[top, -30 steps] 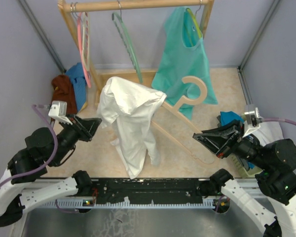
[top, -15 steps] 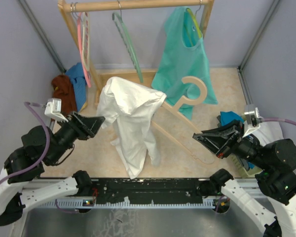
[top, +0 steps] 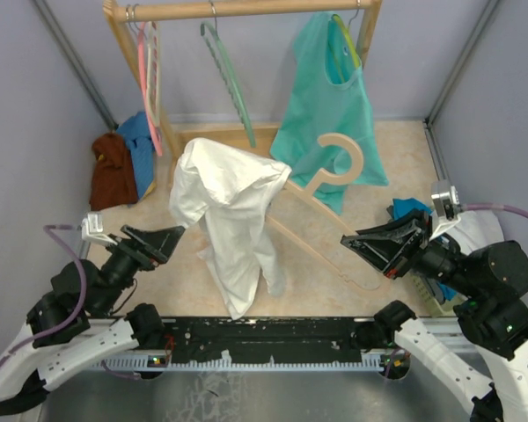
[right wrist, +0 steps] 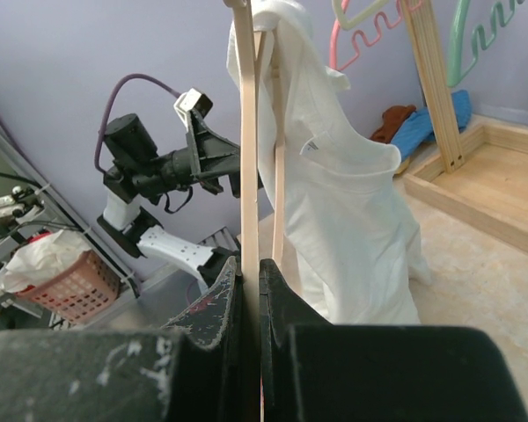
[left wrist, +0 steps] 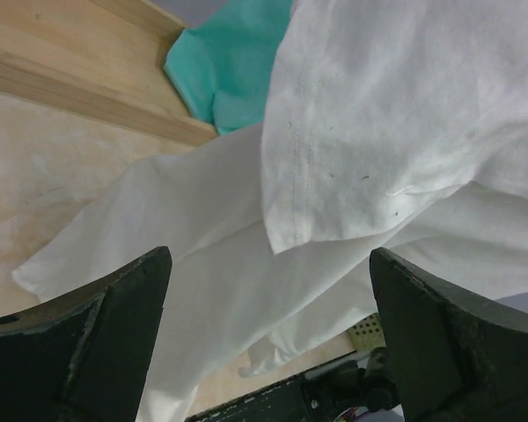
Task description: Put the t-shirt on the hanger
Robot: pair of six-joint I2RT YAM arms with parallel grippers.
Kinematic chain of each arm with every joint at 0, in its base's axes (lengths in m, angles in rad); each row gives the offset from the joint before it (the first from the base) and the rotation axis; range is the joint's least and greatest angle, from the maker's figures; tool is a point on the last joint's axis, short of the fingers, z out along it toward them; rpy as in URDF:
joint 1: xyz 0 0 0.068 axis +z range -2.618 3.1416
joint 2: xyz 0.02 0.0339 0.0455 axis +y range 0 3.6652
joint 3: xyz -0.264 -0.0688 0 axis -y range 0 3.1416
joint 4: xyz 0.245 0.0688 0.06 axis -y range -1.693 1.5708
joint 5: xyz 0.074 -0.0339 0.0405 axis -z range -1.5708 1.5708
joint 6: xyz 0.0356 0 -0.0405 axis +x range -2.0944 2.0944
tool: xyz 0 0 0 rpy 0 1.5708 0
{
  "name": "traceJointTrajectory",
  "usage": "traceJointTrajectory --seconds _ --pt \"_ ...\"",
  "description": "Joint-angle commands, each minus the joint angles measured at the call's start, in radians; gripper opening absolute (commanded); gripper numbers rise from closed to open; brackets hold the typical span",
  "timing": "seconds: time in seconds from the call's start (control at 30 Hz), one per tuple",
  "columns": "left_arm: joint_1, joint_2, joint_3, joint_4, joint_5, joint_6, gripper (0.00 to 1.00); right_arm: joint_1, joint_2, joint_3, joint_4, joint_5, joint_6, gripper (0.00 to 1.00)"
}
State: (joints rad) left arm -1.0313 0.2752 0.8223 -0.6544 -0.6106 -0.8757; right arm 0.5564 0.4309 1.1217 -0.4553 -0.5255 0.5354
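Note:
The white t-shirt [top: 231, 207] hangs draped over one arm of the beige hanger [top: 334, 163], its lower part trailing down to the floor. My right gripper [top: 359, 246] is shut on the other end of the hanger's frame [right wrist: 249, 176] and holds it up; the shirt [right wrist: 348, 211] shows on its far end. My left gripper [top: 169, 236] is open and empty, just left of and below the shirt, apart from it. In the left wrist view the shirt [left wrist: 396, 132] fills the space ahead of the open fingers [left wrist: 88, 338].
A wooden rack [top: 238, 10] at the back carries pink hangers [top: 146, 70], a thin green hanger [top: 224, 75] and a teal top [top: 326, 97]. Rust-brown [top: 113, 167] and blue garments [top: 141, 145] lie at back left. A blue cloth [top: 409, 211] lies by my right arm.
My left gripper has let go of the shirt and drawn back down toward the near left. The shirt has sagged slightly. The right gripper and hanger have hardly moved.

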Motion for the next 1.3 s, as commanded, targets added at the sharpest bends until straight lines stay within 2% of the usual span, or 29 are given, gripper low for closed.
traceJointTrajectory --seconds 0.0,0.17,0.47,0.67,0.77,0.97,1.07,1.27 --pt "-0.001 -0.066 -0.057 0.199 -0.012 0.002 0.99 0.004 0.009 0.06 0.129 -0.012 0.015 0.0" --pt "-0.003 -0.098 -0.112 0.33 -0.012 0.03 0.99 0.004 0.011 0.046 0.151 -0.014 0.028 0.0" --pt "-0.003 -0.055 -0.148 0.444 -0.043 0.048 0.99 0.004 0.017 0.05 0.162 -0.019 0.038 0.0" --pt "-0.003 -0.035 -0.18 0.545 -0.042 0.067 0.91 0.004 0.011 0.052 0.153 -0.013 0.037 0.0" --pt "-0.003 -0.039 -0.184 0.57 -0.044 0.073 0.77 0.004 0.008 0.052 0.148 -0.011 0.038 0.0" --pt "-0.003 -0.022 -0.127 0.57 -0.044 0.112 0.2 0.004 0.006 0.044 0.142 -0.009 0.034 0.0" --pt "-0.003 0.016 -0.047 0.543 -0.035 0.142 0.0 0.004 0.002 0.041 0.138 -0.004 0.032 0.0" --pt "-0.003 0.142 0.184 0.466 0.015 0.223 0.0 0.003 -0.015 0.031 0.115 0.016 0.025 0.0"
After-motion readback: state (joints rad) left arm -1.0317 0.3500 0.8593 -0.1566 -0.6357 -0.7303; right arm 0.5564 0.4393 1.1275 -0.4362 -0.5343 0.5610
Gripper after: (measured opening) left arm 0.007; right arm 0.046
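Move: The left hand, empty and wide open, has the t-shirt's loose left edge just above it, about 5 cm up and a couple of centimetres ahead and to the right. The shirt's bunched top, draped over the hanger end, is some 13 cm to the right, 1 cm ahead and 15 cm above this hand. From the right hand, which holds the hanger, that loose edge is roughly 31 cm left, 10 cm ahead and 7 cm lower. The left fingers shut on the t-shirt's loose left edge and pinch it, after the open hand has risen about 5 cm with a slight reach forward. The same hand then carries the edge on upward, quickening, for some 6 cm more; the wrist tips the fingers up by about 15 degrees and rolls its left side down a similar amount. The right hand keeps its grip on the hanger, almost still. ##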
